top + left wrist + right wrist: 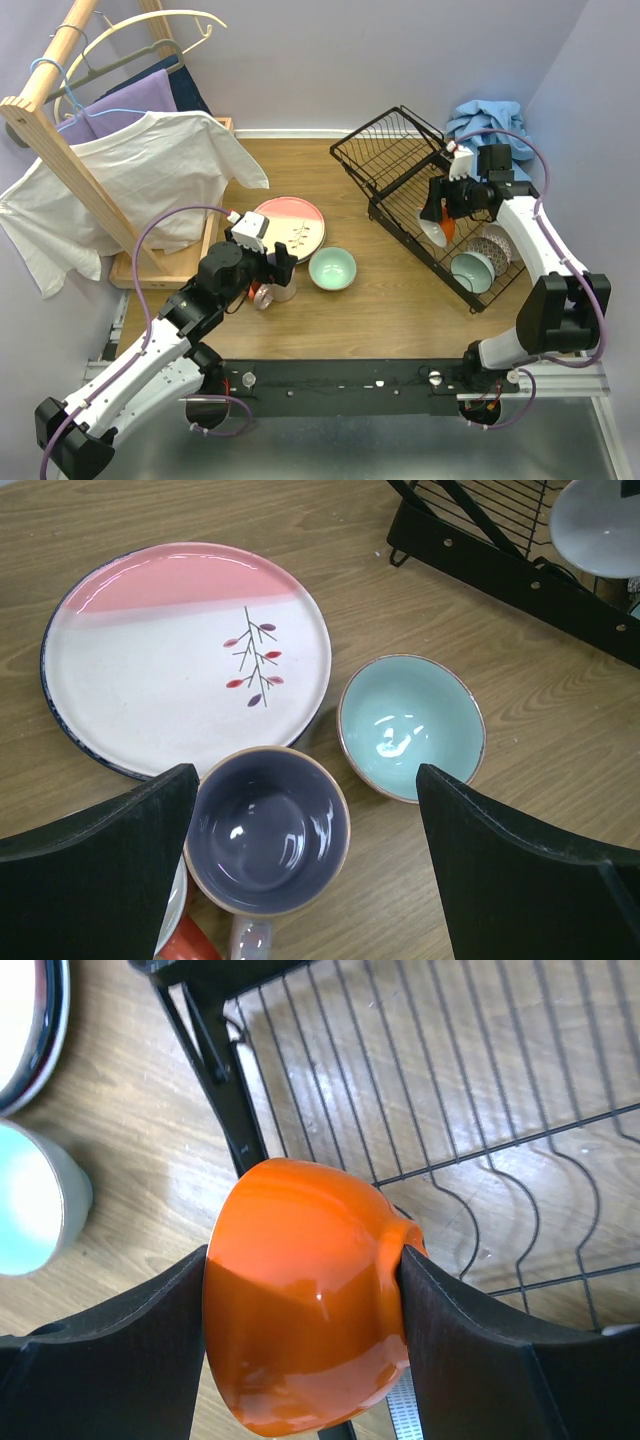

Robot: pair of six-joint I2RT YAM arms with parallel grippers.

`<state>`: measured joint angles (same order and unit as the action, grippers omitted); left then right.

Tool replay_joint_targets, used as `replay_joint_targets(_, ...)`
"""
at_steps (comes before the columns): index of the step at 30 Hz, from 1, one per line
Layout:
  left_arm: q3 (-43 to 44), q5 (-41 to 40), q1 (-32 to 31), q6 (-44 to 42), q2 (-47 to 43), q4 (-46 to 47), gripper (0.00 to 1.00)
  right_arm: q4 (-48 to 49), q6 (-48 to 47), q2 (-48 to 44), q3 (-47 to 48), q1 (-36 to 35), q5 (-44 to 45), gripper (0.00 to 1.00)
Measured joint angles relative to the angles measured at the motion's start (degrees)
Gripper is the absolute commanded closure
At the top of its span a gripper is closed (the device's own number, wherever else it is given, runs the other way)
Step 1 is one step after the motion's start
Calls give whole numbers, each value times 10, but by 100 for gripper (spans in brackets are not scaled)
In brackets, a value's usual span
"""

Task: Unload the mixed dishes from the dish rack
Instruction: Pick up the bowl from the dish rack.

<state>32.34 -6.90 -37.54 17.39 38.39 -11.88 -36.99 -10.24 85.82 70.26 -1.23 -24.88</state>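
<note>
My right gripper (440, 215) is shut on an orange bowl (300, 1330) with a white inside, one finger pressing each side of it. The bowl hangs tilted over the near-left wall of the black wire dish rack (400, 160). A pale-green bowl (472, 270) and a patterned bowl (497, 245) lie in the rack's near end. My left gripper (305, 780) stands open just above a purple-inside mug (268, 830) on the table, apart from it. Beside it are an orange-handled mug (190, 945), a pink-and-cream leaf-sprig plate (180, 660) and another pale-green bowl (410, 725).
A wooden clothes rack (90, 190) with a white shirt and hangers fills the left of the table. A blue cloth (485, 118) lies behind the dish rack. Walls close the table at the back and right.
</note>
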Motion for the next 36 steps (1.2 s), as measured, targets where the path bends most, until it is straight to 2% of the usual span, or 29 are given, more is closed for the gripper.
replay_joint_targets(7, 0, 0, 0, 1, 1, 0, 1, 40, 60, -26, -3, 0, 12, 75)
replay_joint_targets(15, 3, 14, 0, 19, 16, 5, 1, 139, 189, -75, -39, 0, -19, 75)
replay_joint_targets(28, 118, 62, -2, 67, 159, 71, 1, 338, 406, -134, -169, -3, -156, 76)
replay_joint_targets(36, 173, 76, -37, 103, 266, 121, 2, 455, 516, -176, -241, -13, -210, 76)
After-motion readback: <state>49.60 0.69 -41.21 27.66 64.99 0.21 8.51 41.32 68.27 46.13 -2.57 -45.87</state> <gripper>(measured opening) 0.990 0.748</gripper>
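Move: The orange bowl is already between the right fingers, over the rack. The open left gripper, where it is headed, lies about 30 cm to the left, 11 cm back and some 4 cm higher; the teal rack bowl sits 10 cm right, 7 cm back and 9 cm below. From the left hand the orange bowl is 30 cm right, 11 cm ahead and 4 cm down; the green bowl is 10 cm right, 6 ahead, and the mug 4 ahead, 2 left, both some 15 below. Keep the right grip on the orange bowl and raise it about 9 cm, then carry it left and slightly back, out past the rack's near edge, rolling the wrist some 45 degrees so its left side comes up. After a short wait, bring the open left gripper right, rising and edging forward, over the green bowl's side towards the orange bowl, not yet touching it. ##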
